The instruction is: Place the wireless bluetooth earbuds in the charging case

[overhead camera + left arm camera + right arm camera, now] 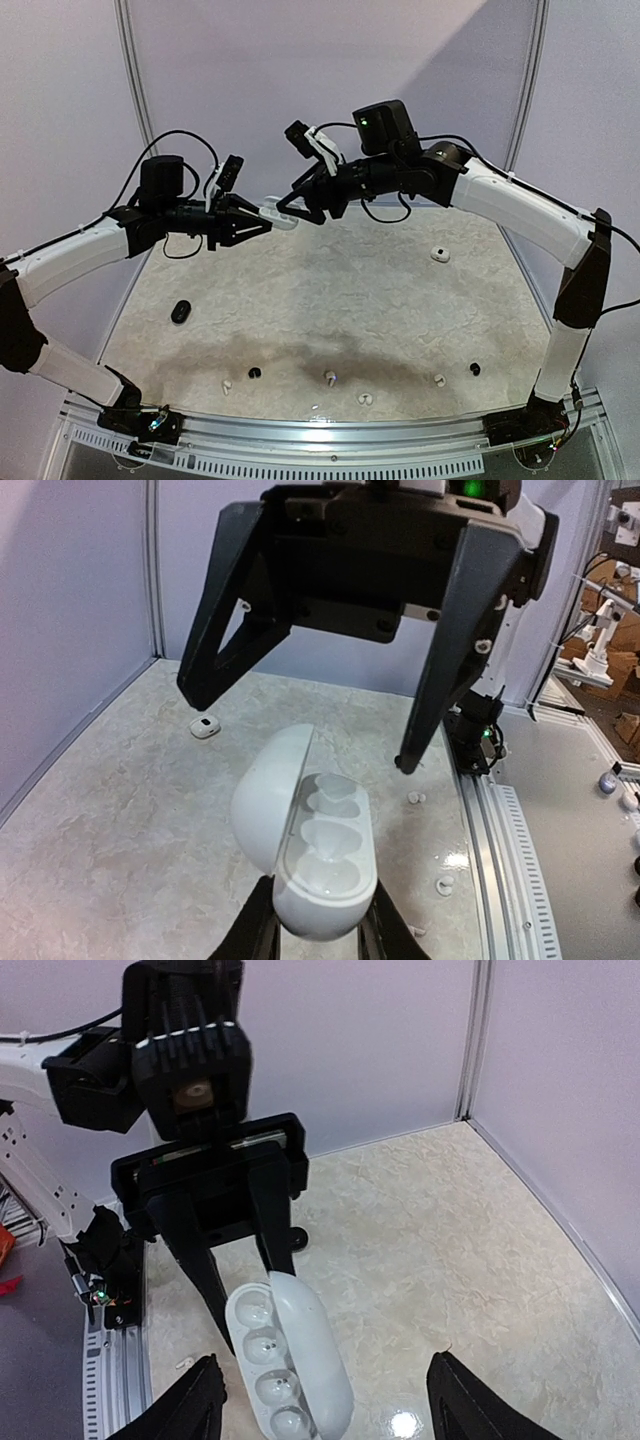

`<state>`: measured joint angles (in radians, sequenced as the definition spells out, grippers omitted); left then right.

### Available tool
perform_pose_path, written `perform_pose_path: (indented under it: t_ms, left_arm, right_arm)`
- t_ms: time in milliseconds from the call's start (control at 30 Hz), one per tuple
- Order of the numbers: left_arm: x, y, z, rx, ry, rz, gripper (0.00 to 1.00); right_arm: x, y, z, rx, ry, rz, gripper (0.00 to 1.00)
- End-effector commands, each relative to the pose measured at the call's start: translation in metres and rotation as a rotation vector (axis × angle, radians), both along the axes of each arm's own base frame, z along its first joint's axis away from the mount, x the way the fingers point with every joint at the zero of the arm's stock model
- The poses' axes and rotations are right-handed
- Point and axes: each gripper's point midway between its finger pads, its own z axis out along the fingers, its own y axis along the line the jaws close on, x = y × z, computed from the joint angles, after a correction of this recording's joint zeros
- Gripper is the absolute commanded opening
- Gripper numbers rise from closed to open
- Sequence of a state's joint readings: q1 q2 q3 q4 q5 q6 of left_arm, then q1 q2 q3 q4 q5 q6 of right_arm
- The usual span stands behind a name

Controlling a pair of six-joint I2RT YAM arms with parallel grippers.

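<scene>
A white charging case (318,872) is held above the table, my left gripper (318,935) shut on its lower end. Its lid (264,800) hangs open to the left and the wells look empty. In the top view the case (281,215) sits between both grippers at mid-height. My right gripper (325,1405) faces it, open, its fingers (448,670) spread wide and clear of the case (290,1355). Several tiny earbuds lie along the table's near edge: white ones (227,385), (330,377), (365,399), (439,380) and black ones (254,373), (475,369).
A black case (180,311) lies at the left of the table, and a small white case (440,254) at the right rear. Purple walls (330,70) close in the back and sides. A metal rail (330,435) runs along the near edge.
</scene>
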<state>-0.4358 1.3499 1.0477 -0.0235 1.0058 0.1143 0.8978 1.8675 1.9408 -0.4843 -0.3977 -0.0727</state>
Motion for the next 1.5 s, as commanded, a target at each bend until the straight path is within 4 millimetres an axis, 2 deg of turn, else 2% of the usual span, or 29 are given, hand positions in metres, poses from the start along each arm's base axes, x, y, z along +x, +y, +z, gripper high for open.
perform_pose_path:
  t_ms: [0,67,100,200,267,367,500,600,733,800,900,967,1100,1267,1333,1467]
  left_arm:
    - [0.007,0.002,0.005,-0.016,-0.01,0.074,0.0]
    - [0.012,0.003,0.006,-0.021,-0.009,0.103,0.0]
    - [0.013,0.003,0.006,-0.026,-0.007,0.115,0.0]
    - [0.018,0.006,0.006,-0.036,-0.017,0.153,0.0]
    - [0.019,0.007,0.008,-0.053,-0.005,0.169,0.0]
    - [0.016,0.008,0.008,-0.068,0.0,0.168,0.0]
    - [0.006,0.005,0.011,-0.075,0.012,0.143,0.0]
    - [-0.003,0.003,0.014,-0.095,0.042,0.112,0.0]
    - [-0.02,0.002,0.015,-0.138,0.027,0.072,0.0]
    - [-0.03,0.002,0.013,-0.139,0.022,0.067,0.0]
    - [-0.045,0.002,0.009,-0.135,0.035,0.057,0.0]
    - [-0.057,0.0,0.006,-0.121,0.053,0.04,0.0]
    - [-0.072,-0.001,0.003,-0.102,0.088,0.01,0.0]
    - [-0.077,0.002,-0.006,-0.095,0.062,0.019,0.0]
    - [-0.082,0.002,-0.005,-0.09,0.075,-0.004,0.0]
    - [-0.089,0.0,-0.01,-0.093,0.088,-0.042,0.0]
  right_arm:
    - [0.042,-0.039,0.019,0.033,0.077,-0.23,0.71]
    - [0.062,-0.071,0.006,-0.002,0.155,-0.408,0.7]
    - [0.069,-0.088,-0.007,-0.039,0.188,-0.49,0.68]
    - [0.071,-0.146,-0.049,-0.159,0.296,-0.75,0.64]
    - [0.057,-0.177,-0.09,-0.257,0.384,-0.868,0.62]
    - [0.025,-0.213,-0.131,-0.334,0.515,-0.984,0.58]
    - [-0.023,-0.265,-0.182,-0.454,0.649,-1.131,0.55]
    - [-0.061,-0.292,-0.206,-0.546,0.745,-1.19,0.52]
    - [-0.099,-0.307,-0.221,-0.584,0.775,-1.194,0.5]
    - [-0.117,-0.321,-0.241,-0.614,0.815,-1.216,0.47]
    - [-0.134,-0.329,-0.264,-0.615,0.863,-1.204,0.38]
    - [-0.141,-0.328,-0.273,-0.602,0.892,-1.173,0.34]
    - [-0.146,-0.325,-0.283,-0.57,0.908,-1.134,0.29]
    - [-0.139,-0.305,-0.299,-0.447,0.911,-1.056,0.28]
    - [-0.144,-0.3,-0.308,-0.461,0.944,-1.022,0.27]
    - [-0.153,-0.304,-0.321,-0.543,0.962,-1.005,0.23]
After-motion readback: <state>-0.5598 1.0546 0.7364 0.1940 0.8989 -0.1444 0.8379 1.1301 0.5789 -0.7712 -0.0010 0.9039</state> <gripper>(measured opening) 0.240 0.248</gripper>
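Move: Below and to the right, the right hand's target, a white earbud, lies on the table about 30 cm right, 15 cm back and some 34 cm down. The black earbud lies roughly 7 cm right of it and 3 cm farther out, another white earbud about 14 cm left of it and 4 cm nearer. From the left hand, which holds the open case, the target is about 32 cm right, 13 cm back and 29 cm lower. Leaving the open case, the right hand swings briefly forward, then sweeps right, down and back towards the white earbud, ending over 30 cm lower and just beside it. The wrist turns through nearly 90 degrees to point the fingers down as they narrow from wide to about a quarter open. Keeping its grip on the case, the left hand edges forward, then draws back about 9 cm. ##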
